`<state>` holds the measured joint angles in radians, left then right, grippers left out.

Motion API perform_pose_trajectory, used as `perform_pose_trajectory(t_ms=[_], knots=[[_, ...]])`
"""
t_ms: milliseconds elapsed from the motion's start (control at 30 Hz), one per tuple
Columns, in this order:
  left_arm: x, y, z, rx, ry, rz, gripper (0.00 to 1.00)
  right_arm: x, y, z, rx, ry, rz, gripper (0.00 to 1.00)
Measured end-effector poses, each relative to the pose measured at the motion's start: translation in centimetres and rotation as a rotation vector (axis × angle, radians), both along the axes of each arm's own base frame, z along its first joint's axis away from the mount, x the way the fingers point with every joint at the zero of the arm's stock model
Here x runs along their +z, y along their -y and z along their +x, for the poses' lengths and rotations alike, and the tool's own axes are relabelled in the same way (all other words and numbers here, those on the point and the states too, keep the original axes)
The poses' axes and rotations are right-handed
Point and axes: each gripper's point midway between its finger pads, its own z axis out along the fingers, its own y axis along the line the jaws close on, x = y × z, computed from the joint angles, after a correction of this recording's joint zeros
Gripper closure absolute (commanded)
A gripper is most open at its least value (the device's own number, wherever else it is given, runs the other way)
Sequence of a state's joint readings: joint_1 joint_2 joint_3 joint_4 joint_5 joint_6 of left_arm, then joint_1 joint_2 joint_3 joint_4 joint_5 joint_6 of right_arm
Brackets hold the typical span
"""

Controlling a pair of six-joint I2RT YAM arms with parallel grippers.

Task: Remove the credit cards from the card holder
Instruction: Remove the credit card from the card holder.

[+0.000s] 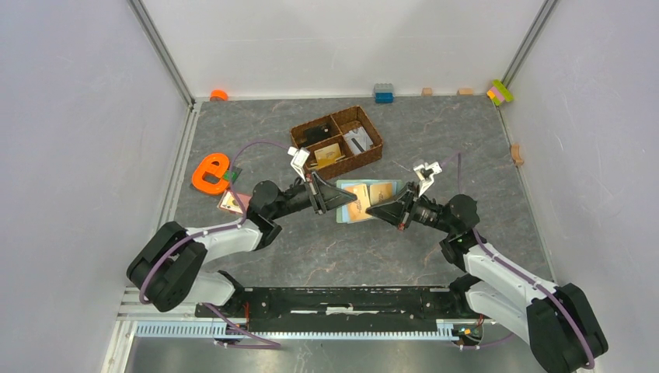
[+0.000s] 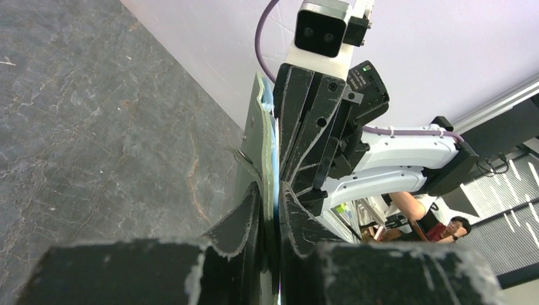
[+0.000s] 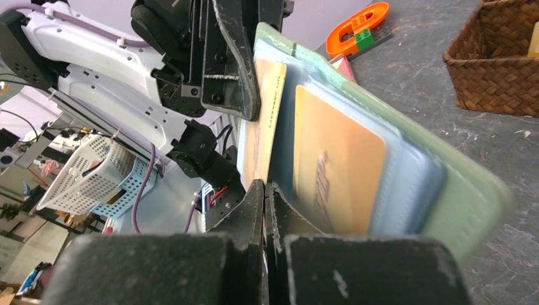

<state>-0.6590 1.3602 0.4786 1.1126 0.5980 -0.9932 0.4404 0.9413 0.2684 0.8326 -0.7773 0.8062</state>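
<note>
The card holder (image 1: 348, 214) is held open above the table centre, sage green outside and pale blue inside. In the left wrist view it stands edge-on (image 2: 259, 143), and my left gripper (image 2: 273, 210) is shut on its edge. Two tan-orange credit cards (image 1: 381, 192) sit in its slots. One of them (image 3: 337, 165) lies deep in its pocket. The other (image 3: 262, 127) sticks out toward my right gripper (image 3: 264, 187), which is shut with that card's lower edge pinched between its fingertips. In the top view the two grippers (image 1: 353, 200) (image 1: 371, 210) meet at the holder.
A brown wicker divided basket (image 1: 371, 129) stands just behind the holder. An orange letter-e shape (image 1: 210, 172) lies at the left, with a pinkish flat card (image 1: 231, 202) beside it under the left arm. Small blocks (image 1: 383, 93) line the back wall.
</note>
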Motion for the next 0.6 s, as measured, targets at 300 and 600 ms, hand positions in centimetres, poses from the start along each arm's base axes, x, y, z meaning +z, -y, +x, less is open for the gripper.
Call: perform_pose_trajectory(t_ms=[300, 600], knots=[[-0.39, -0.36, 0.06, 0.024, -0.022, 0.011, 0.89, -0.14, 0.7, 0.74, -0.03, -0.025, 0.007, 1.0], [-0.5, -0.41, -0.19, 0.012, -0.021, 0.014, 0.98, 0.12, 0.95, 0.97, -0.035, -0.022, 0.022, 0.72]])
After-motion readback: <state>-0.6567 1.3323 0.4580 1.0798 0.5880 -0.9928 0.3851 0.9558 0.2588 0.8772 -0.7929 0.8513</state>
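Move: For the right hand, shut on its near edge, the left-hand credit card has its middle roughly 3 cm to the left and 2 cm ahead, at about the same height. The second card sits some 4 cm ahead and 3 cm to the right; the wicker basket is about 19 cm ahead, 8 cm left and 15 cm lower. From the left hand, which pinches the card holder, that same left-hand card is about 2 cm right and 1 cm back, roughly level. Forward and to the right, about 1 cm each way, the right hand tugs at the left-hand card's edge, away from the left gripper. It almost stalls after the first short stretch; then its fingers part about a quarter of their range, easing forward a little more and letting go of the edge. The left hand keeps its pinch on the card holder, barely shifting. ##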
